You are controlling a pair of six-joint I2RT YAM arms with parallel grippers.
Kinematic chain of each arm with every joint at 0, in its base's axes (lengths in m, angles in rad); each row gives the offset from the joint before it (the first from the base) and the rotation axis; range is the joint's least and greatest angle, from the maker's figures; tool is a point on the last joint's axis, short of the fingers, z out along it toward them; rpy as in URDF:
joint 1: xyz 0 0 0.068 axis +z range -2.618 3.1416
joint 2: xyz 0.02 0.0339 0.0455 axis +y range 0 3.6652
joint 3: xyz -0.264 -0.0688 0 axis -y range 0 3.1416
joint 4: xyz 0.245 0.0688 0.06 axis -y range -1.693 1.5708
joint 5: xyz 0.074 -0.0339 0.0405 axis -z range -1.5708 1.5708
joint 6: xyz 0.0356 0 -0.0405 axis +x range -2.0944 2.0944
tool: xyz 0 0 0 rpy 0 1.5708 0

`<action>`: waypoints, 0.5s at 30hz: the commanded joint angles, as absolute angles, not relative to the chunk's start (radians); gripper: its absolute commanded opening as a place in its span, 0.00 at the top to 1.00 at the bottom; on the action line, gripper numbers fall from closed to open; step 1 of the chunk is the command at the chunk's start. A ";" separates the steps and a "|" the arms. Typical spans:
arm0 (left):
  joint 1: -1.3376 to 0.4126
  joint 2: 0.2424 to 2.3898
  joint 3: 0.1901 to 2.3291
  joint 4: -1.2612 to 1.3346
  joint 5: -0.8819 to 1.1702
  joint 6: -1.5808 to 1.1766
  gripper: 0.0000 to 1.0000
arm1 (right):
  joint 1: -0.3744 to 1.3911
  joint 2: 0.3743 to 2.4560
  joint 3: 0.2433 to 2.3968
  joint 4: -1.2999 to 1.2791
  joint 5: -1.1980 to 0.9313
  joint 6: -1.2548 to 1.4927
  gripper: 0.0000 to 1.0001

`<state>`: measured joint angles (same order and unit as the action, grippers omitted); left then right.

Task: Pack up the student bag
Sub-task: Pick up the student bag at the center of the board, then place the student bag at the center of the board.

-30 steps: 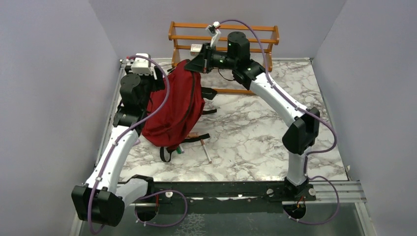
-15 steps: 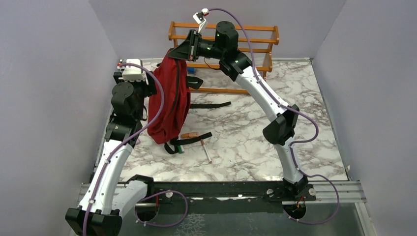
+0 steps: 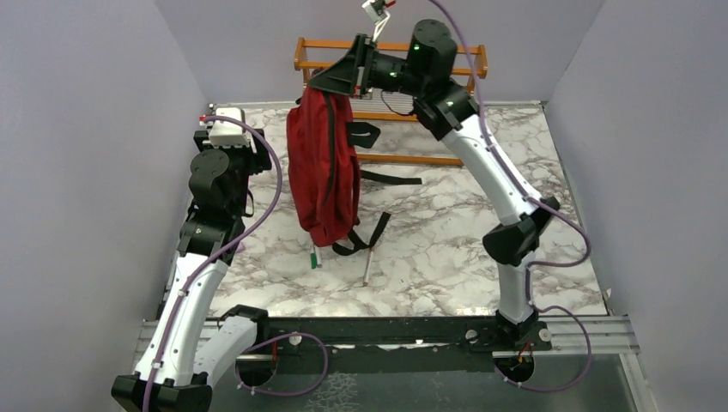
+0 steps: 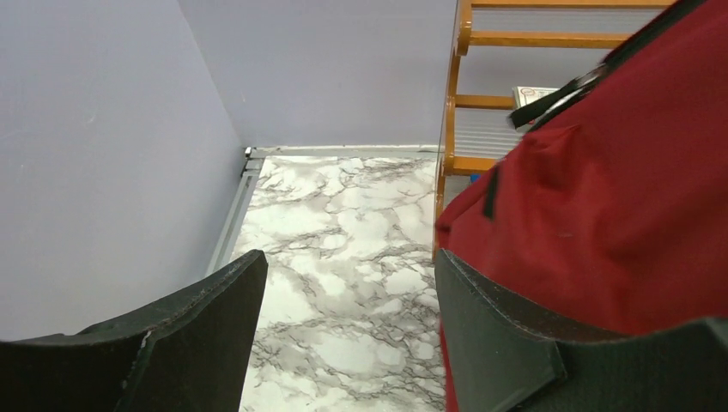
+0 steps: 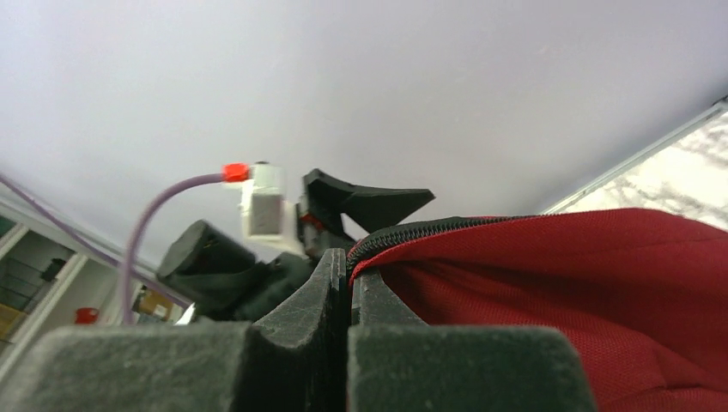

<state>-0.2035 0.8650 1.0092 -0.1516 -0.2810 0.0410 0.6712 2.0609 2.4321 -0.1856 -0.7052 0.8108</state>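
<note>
The dark red student bag hangs upright above the marble table, its bottom low over the top. My right gripper is shut on the bag's top edge by the black zipper, and the right wrist view shows the bag pinched at my right gripper. To the bag's left stands my left gripper, open. In the left wrist view only marble lies between the jaws of the left gripper, and the bag is just beyond its right finger.
An orange wooden rack stands against the back wall with a small box on a shelf. Black straps trail from the bag onto the table. A pen and a green-tipped marker lie under it.
My right arm has lifted the bag from a slumped heap until it hangs straight, and swung it slightly right. The left gripper has drawn back left, away from the bag. The pen has turned.
</note>
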 commanded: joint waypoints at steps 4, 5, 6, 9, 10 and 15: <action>-0.207 0.840 1.023 -0.148 -0.232 0.022 0.27 | 0.603 1.703 2.372 -0.169 -0.646 0.669 1.00; -0.207 0.839 1.017 -0.141 -0.218 0.027 0.27 | 0.589 1.672 2.340 -0.196 -0.622 0.639 1.00; -0.208 0.839 1.010 -0.133 -0.202 0.033 0.27 | 0.575 1.641 2.307 -0.228 -0.606 0.612 0.99; -0.207 0.840 0.991 -0.115 -0.139 0.047 0.27 | 0.538 1.572 2.244 -0.324 -0.549 0.522 1.00; -0.207 0.841 0.986 -0.109 -0.114 0.049 0.27 | 0.524 1.557 2.238 -0.359 -0.531 0.491 1.00; -0.211 0.854 0.958 -0.078 -0.027 0.041 0.27 | 0.439 1.515 2.225 -0.507 -0.473 0.386 1.00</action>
<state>-0.2050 0.8547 0.9825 -0.1284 -0.1402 0.0391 0.4934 1.5608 2.2204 -0.4881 -0.5877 0.5156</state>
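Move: The right gripper already holds the student bag by its zipped top edge; the bag's middle hangs about 22 cm below and 3 cm back. The table centre lies some 12 cm to this gripper's right, 2 cm back and 50 cm below. The shelf's middle is 18 cm ahead, 15 cm right, 35 cm down; the green marker 13 cm back, 4 cm left, 50 cm down. From the left gripper, the table centre is 30 cm right, 1 cm back, 36 cm down. Keep the right gripper shut on the zipped edge and sweep the hanging student bag about 16 cm to the right, across above the table centre, lifting some 8 cm and drawing back about 5 cm as you go. Let the wrist turn roughly 20 degrees clockwise and roll with it. Late on, ease the open, empty left gripper a little right with a slight clockwise turn. ##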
